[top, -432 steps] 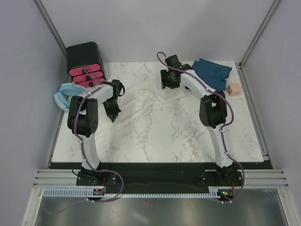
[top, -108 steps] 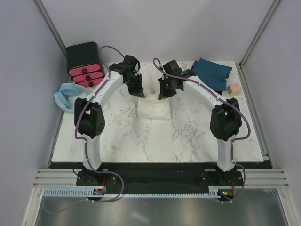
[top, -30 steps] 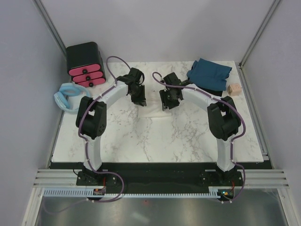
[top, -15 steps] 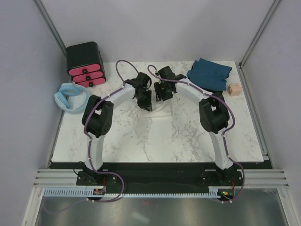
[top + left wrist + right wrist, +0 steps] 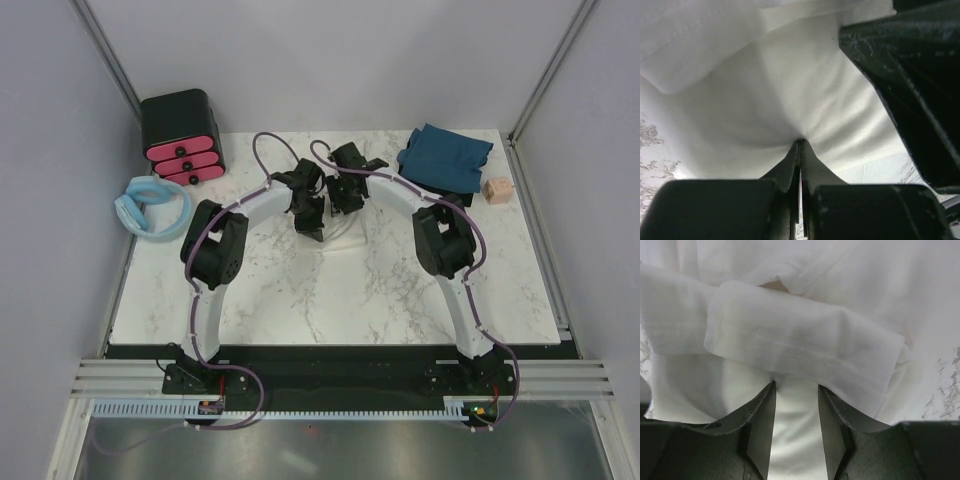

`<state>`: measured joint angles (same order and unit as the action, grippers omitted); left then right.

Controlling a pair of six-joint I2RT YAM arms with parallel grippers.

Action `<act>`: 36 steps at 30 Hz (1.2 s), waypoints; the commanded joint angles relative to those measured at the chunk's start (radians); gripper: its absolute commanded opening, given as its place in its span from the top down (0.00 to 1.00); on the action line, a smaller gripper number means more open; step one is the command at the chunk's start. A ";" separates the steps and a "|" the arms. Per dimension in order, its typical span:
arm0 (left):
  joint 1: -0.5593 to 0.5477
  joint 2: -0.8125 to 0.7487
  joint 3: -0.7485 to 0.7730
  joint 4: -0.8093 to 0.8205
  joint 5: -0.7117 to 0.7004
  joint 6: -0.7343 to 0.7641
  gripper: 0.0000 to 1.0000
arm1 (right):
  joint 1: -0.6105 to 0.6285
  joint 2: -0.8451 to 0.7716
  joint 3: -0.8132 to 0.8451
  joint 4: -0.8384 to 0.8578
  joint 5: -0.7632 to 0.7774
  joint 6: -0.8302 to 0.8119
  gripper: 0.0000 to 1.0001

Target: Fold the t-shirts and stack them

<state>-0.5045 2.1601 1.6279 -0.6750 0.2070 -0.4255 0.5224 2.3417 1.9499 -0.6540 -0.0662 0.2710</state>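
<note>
The cream-white t-shirt (image 5: 339, 231) lies bunched at the table's middle back, mostly hidden under both grippers. My left gripper (image 5: 313, 229) points down on it. In the left wrist view its jaws (image 5: 801, 143) are shut, and the white cloth (image 5: 790, 85) puckers at their tips. My right gripper (image 5: 346, 201) is just beside it. In the right wrist view its fingers (image 5: 796, 386) stand apart over white cloth, their tips under a folded sleeve hem (image 5: 805, 340). The dark teal t-shirt (image 5: 446, 158) lies folded at the back right, untouched.
A black box with pink drawers (image 5: 182, 135) stands at the back left corner. A pale blue padded ring (image 5: 150, 206) lies at the left edge. A small wooden cube (image 5: 496, 190) sits right of the teal shirt. Bare marble (image 5: 330, 300) spreads toward the arm bases.
Both grippers have drawn together over the white shirt at the middle back. The left jaws have shut on the cloth. The shirt is now more bunched and covered.
</note>
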 commanded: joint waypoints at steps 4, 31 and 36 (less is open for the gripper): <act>-0.029 0.027 -0.045 -0.003 -0.038 0.059 0.98 | -0.002 0.080 0.144 0.053 0.060 0.036 0.54; -0.035 0.030 -0.106 -0.018 -0.077 0.099 0.98 | -0.070 0.050 0.353 0.180 0.178 -0.016 0.53; -0.034 0.015 -0.091 -0.021 -0.098 0.082 0.98 | -0.064 -0.092 0.122 0.100 0.085 -0.018 0.53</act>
<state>-0.5198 2.1349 1.5795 -0.6224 0.1799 -0.3805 0.4458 2.4218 2.2303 -0.5079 0.0872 0.2749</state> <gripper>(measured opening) 0.025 0.468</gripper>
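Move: A loose, raised flap of the white t-shirt lies right in front of the half-open right fingers, its middle about 4 cm ahead, 1 cm left, at tip height. From that hand, the shirt's near hem is some 10 cm back and 2 cm left, the blue shirt stack 12 cm ahead and 22 cm right. From the left hand the flap is roughly 9 cm ahead, 3 cm right, and the near hem 3 cm back, 2 cm right. Forward along the shirt, away from the near hem, the right hand sweeps about 12 cm with its fingers half open, pushing the flap ahead. It starts low and level, then climbs to some 8 cm higher and off the cloth, fingertips tilting up and forward about 20 degrees. The left hand stays put, its shut fingertips still pressing the shirt down near the hem. ##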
